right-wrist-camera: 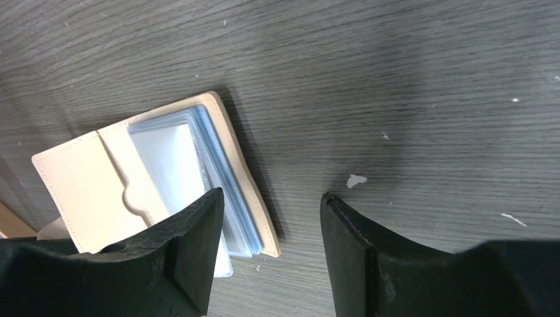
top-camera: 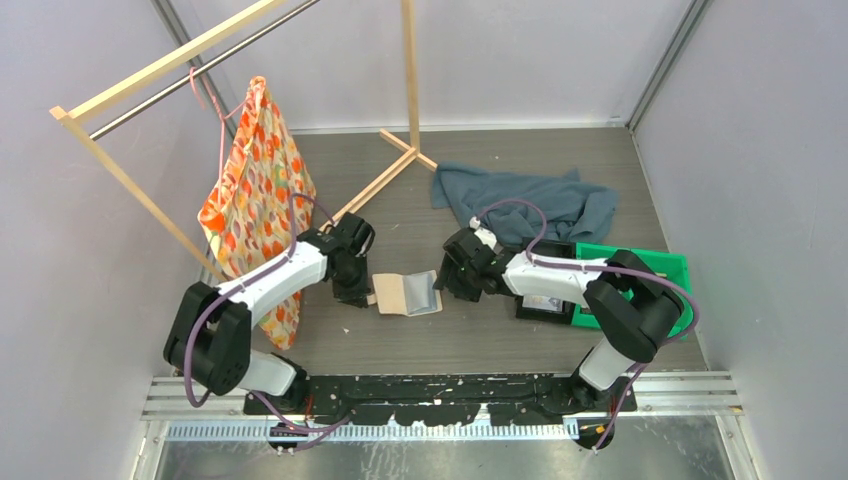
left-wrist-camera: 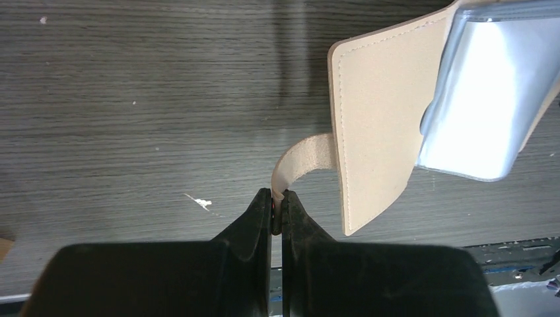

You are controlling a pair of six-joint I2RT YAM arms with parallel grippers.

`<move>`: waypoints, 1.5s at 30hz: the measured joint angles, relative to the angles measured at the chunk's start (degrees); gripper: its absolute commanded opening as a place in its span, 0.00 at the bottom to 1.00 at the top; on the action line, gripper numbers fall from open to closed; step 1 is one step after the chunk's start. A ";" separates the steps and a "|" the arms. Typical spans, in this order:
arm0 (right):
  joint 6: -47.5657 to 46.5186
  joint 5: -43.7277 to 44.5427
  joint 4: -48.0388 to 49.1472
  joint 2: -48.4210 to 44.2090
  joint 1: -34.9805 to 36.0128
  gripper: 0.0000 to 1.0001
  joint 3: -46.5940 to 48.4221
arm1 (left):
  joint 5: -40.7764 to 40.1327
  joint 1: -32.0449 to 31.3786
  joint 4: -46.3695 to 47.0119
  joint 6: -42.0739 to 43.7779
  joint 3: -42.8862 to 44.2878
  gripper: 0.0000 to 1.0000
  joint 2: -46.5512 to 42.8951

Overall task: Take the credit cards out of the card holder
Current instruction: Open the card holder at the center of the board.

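Note:
The tan card holder (top-camera: 408, 294) lies open on the table between my two grippers, its pale blue-grey pockets (right-wrist-camera: 165, 155) facing up. My left gripper (left-wrist-camera: 277, 198) is shut on the holder's curved side tab (left-wrist-camera: 300, 157) at its left edge. My right gripper (right-wrist-camera: 272, 193) hangs open over the holder's right edge: one finger is above the pockets, the other above bare table. No credit cards show in the pockets. A glossy grey rectangle (top-camera: 547, 303) lies in the black tray; I cannot tell whether it is a card.
The black tray (top-camera: 530, 313) sits under my right arm, with a green bin (top-camera: 660, 265) beside it. A blue-grey towel (top-camera: 530, 200) lies crumpled behind. A wooden rack (top-camera: 410, 80) stands at the back, an orange patterned cloth (top-camera: 255, 190) hanging from it.

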 measured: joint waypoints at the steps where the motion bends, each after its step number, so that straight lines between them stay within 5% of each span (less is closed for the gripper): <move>1: 0.04 0.00 0.44 0.00 0.00 0.58 -0.35 | -0.22 0.00 -0.11 0.02 0.00 0.01 0.26; 12: -0.13 -6.16 8.87 1.14 0.02 0.48 -2.84 | -1.60 -0.02 -0.63 0.02 0.00 0.00 1.60; 23: 0.22 -14.47 14.91 1.44 0.44 0.01 -6.23 | -1.20 -0.87 -0.42 0.07 -0.22 0.00 2.71; 38: 6.23 -15.76 19.91 -13.70 0.72 0.01 -16.76 | 1.05 -10.14 -0.13 0.00 0.17 0.01 4.09; 45: 7.48 -10.73 14.93 -28.87 2.93 0.01 -20.52 | 1.88 -10.14 -2.36 1.64 2.49 0.42 2.38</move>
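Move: The card holder lies open between the hands, and the left fingers already pinch its strap. From the right hand, the holder's right half is centred about 4 cm left, 1 cm ahead and 2 cm below; the strap cover is some 10 cm left and level. The black tray sits about 21 cm to the right and 2 cm ahead. From the left hand, the right half is centred about 10 cm right, 1 cm ahead and 3 cm below, and the strap cover about 4 cm right and 1 cm ahead. Slide the right gripper about 4 cm left and 3 cm back over the card holder's right half, shutting the fingers on the near part of its free edge, then raise it some 8 cm while drawing back and right, rolling its left side up. Bring the left gripper, still pinching the strap, right and back, then open it to let the strap go. ##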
